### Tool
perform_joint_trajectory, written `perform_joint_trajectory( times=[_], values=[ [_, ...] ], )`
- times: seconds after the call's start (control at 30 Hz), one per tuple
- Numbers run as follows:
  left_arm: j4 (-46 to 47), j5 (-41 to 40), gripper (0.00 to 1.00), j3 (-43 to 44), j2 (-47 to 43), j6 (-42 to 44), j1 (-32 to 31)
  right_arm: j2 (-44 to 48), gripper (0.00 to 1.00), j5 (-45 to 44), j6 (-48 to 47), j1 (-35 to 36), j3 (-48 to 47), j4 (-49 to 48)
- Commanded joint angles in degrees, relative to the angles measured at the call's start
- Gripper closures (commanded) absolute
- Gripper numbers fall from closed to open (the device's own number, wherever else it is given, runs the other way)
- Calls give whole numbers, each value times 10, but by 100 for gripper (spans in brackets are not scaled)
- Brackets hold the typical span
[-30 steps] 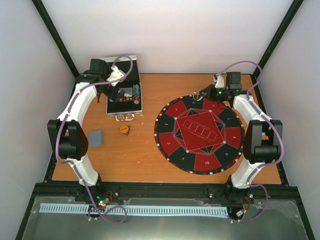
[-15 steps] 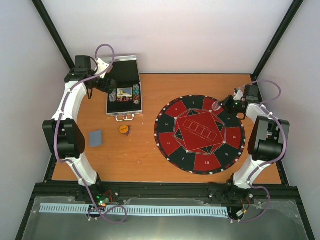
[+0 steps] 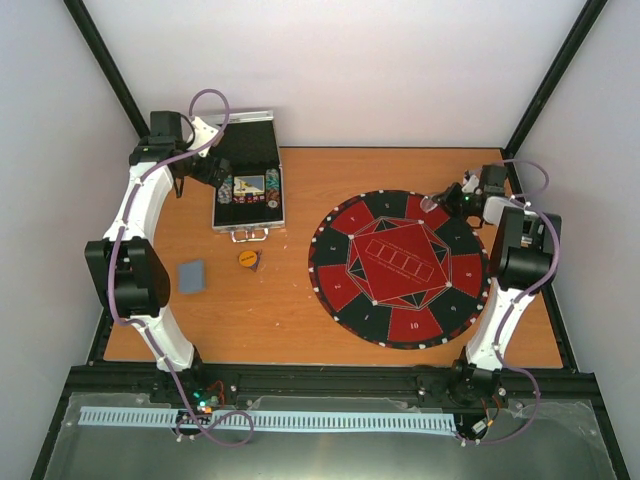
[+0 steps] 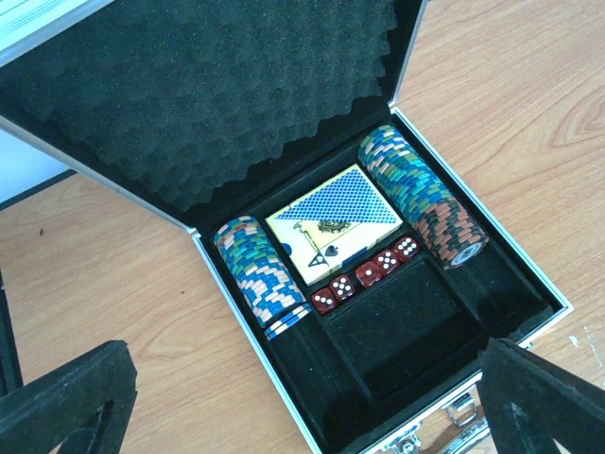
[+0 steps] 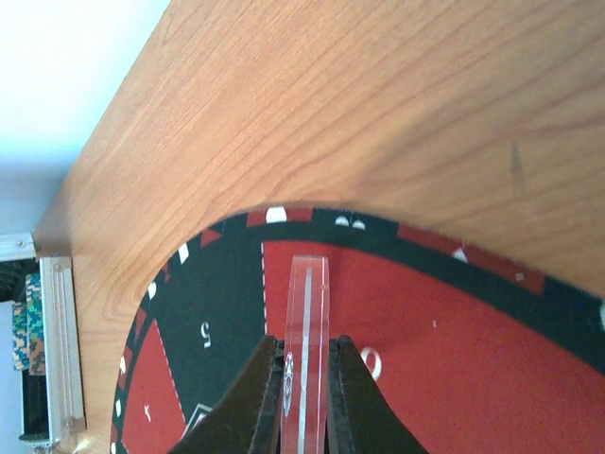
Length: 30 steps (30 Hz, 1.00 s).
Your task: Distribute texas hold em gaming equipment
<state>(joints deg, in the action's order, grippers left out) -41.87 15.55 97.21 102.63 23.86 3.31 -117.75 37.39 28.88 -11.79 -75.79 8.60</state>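
Note:
The open metal case [image 3: 247,195] holds two rows of poker chips [image 4: 257,274] [image 4: 421,194], a blue-backed card deck [image 4: 333,219] and several red dice [image 4: 369,272]. My left gripper [image 4: 304,409] hangs open above the case's near edge, holding nothing; the top view shows it at the case's left [image 3: 208,172]. My right gripper [image 5: 304,378] is shut on a clear disc [image 5: 307,303], held edge-on above the far rim of the round red-and-black mat [image 3: 400,268]. An orange marker disc [image 3: 247,258] and a grey-blue card [image 3: 192,276] lie on the table left of the mat.
The case's foam-lined lid [image 4: 217,95] stands open behind the tray. An empty black compartment [image 4: 406,326] sits in front of the dice. The folded right arm [image 3: 520,250] stands along the table's right edge. White walls close in on three sides.
The left arm pulled back and left from over the case. The right arm folded toward the right edge, carrying the clear disc a little right along the mat's far rim.

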Motion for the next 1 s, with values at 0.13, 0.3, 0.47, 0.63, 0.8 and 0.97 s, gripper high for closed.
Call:
perform_joint_trajectory(
  times=[0.13,0.3,0.47,0.63,0.8,0.97],
  values=[
    [13,-22,0,3,0,0,-1,-67,97,32,39,26,-62,-33],
    [15,-27,0,0,0,2,-1,-71,97,37,39,38,-63,-30],
    [13,-29,0,1,3,6,-1,-67,93,22,20,37,-65,4],
    [8,-32,0,1,1,15,-1,-21,48,-71,-14,36,-63,66],
    [-12,-35,0,2,-3,34,-1,30,29,-146,-40,37,-54,96],
    [-67,-12,0,-10,-20,50,-1,86,2,-243,-97,63,-71,143]
  ],
)
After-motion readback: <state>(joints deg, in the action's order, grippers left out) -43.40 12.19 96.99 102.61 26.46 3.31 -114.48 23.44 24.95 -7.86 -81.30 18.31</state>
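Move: Still pinched by its edge in the right fingers, the clear dealer button is bound for the red 6 field near the round mat's far rim: roughly 3 cm ahead, 6 cm left and 5 cm below that hand. The rim runs some 4 cm beyond this spot, and the mat's middle lies about 16 cm back and 13 cm left of the hand. From the idle left hand, the spot is about 60 cm right, 5 cm ahead and 21 cm down. Carrying the dealer button left and forward, the right hand travels about 4 cm over the mat's 6 field while sinking a little. Its fingers then open wide and let go of the button; starting back to the right as they open, the hand dips about 1 cm more, then lifts roughly 4 cm clear, drawing slightly back, its left side tilting down. ##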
